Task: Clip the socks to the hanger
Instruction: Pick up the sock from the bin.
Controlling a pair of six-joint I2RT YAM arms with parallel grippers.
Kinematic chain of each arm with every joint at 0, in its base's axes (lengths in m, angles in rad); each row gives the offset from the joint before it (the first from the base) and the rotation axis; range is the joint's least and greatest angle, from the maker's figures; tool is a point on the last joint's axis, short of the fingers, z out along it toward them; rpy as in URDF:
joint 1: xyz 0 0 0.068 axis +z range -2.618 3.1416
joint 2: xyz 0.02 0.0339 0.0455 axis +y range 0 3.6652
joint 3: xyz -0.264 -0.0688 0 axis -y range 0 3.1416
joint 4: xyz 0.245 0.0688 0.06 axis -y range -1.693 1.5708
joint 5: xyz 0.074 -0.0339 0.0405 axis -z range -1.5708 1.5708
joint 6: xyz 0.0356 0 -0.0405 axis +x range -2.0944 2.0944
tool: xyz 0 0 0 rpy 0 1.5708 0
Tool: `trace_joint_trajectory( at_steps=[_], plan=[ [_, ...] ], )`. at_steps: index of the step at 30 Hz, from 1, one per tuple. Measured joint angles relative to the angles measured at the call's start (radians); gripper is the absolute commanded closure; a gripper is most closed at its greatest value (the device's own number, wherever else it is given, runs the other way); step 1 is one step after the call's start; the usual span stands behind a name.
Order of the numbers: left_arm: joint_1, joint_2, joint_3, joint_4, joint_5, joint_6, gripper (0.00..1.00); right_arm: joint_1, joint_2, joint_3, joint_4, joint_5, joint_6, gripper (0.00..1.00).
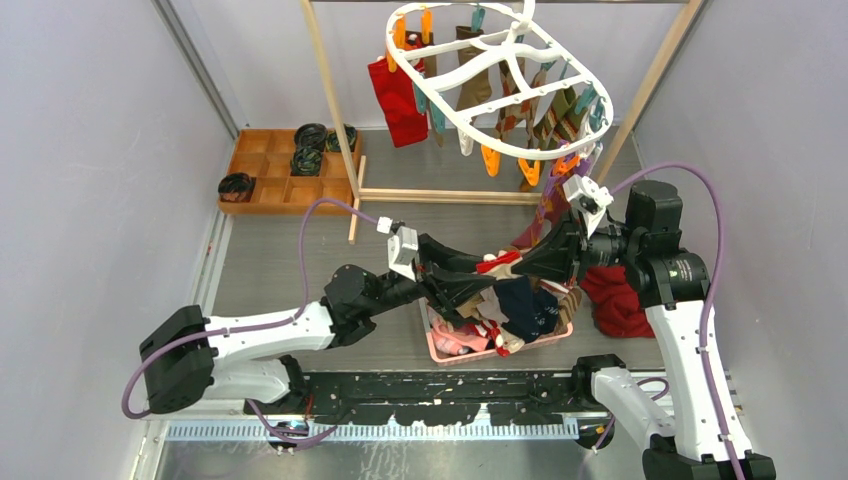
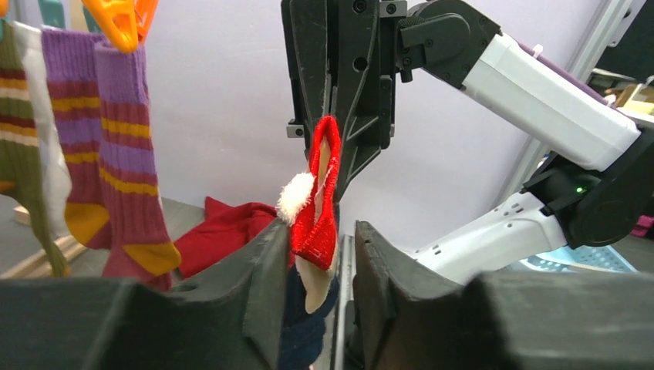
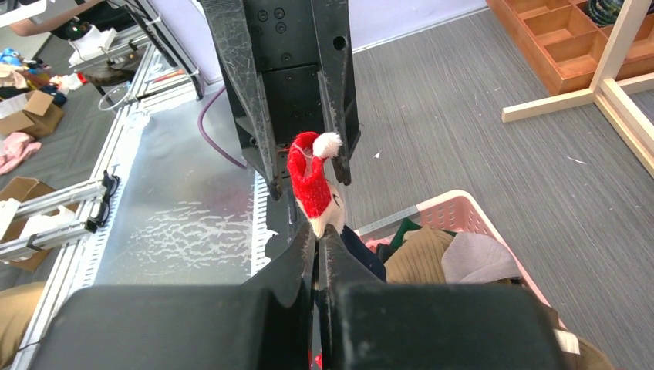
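Note:
A small red sock [image 2: 315,223] with a white pom-pom is pinched at one end by my right gripper [image 3: 318,231], which is shut on it. It is held above the pink basket [image 1: 440,348]. My left gripper [image 2: 321,239] faces the right one, and its jaws stand apart on either side of the sock's free end. The sock rests against the left finger [image 2: 270,254], with a gap to the other. The white oval hanger [image 1: 452,118] hangs at the back from the wooden rack. Several socks [image 2: 116,154] hang from its orange and teal pegs.
The basket holds a heap of mixed socks [image 1: 525,305]. A red cloth [image 1: 615,300] lies on the table right of it. A wooden compartment tray [image 1: 270,170] with black rolls sits at the back left. The rack's wooden posts [image 1: 330,100] and base bar cross the back.

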Motion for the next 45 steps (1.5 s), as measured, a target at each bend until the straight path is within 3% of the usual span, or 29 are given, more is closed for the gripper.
trace_joint_trajectory(
  at_steps=[4,8,10,13,17,19,25,29,36,40,45],
  plan=[
    [0.0,0.012,0.004,0.004,0.006,-0.004,0.98,0.0,0.0,0.0,0.009,0.0,0.007,0.98],
    [0.0,0.012,0.004,0.004,0.006,0.0,1.0,0.0,0.0,0.0,0.011,0.001,0.01,0.92],
    [0.0,0.01,0.004,0.0,0.002,0.005,1.0,0.0,0.0,0.0,0.011,0.008,0.011,0.79],
    [0.0,-0.011,0.004,-0.03,-0.012,0.019,1.0,0.0,0.0,0.004,-0.011,0.041,-0.008,0.45],
    [0.0,-0.084,0.004,-0.138,-0.049,0.068,1.0,0.0,0.028,0.098,-0.192,0.16,-0.143,0.13],
    [0.0,-0.134,0.004,-0.209,-0.076,0.099,1.0,0.0,0.055,0.195,-0.305,0.233,-0.237,0.01],
    [0.0,-0.235,0.035,-0.39,-0.162,0.177,1.0,0.0,0.078,0.43,-0.573,0.466,-0.441,0.0],
    [0.0,-0.244,0.054,-0.451,-0.195,0.196,1.0,0.0,0.013,0.433,-0.597,0.575,-0.419,0.0],
    [0.0,-0.203,0.072,-0.485,-0.229,0.193,1.0,-0.001,-0.018,0.452,-0.614,0.635,-0.299,0.0],
    [0.0,-0.15,0.073,-0.443,-0.229,0.162,1.0,-0.002,-0.048,0.363,-0.541,0.644,-0.196,0.0],
    [0.0,-0.112,0.038,-0.383,-0.24,0.083,1.0,-0.002,-0.166,0.122,-0.405,0.644,-0.023,0.0]
  ],
)
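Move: The sock is already out of the bin in the right gripper's tips. Its red cuff stands about 2 cm to the left hand's right and 2 cm above, between the left gripper's half-open fingers and just past them; from the right hand it lies about 3 cm left and 1 cm up. The bin's middle is some 25 cm below the left hand, 4 cm ahead and 3 cm right. The hanging striped sock is about level, 15 cm ahead and 12 cm right. The left fingers shut on the sock just below its red cuff, nearly on the spot; only then do the right fingers open wide and let go. The right hand backs off to its right about 6 cm, turning some 30 degrees clockwise, and finally sinks towards the bin. The left carries the sock forward and left about 4 cm, turning counter-clockwise, then swings partly back right and down. ##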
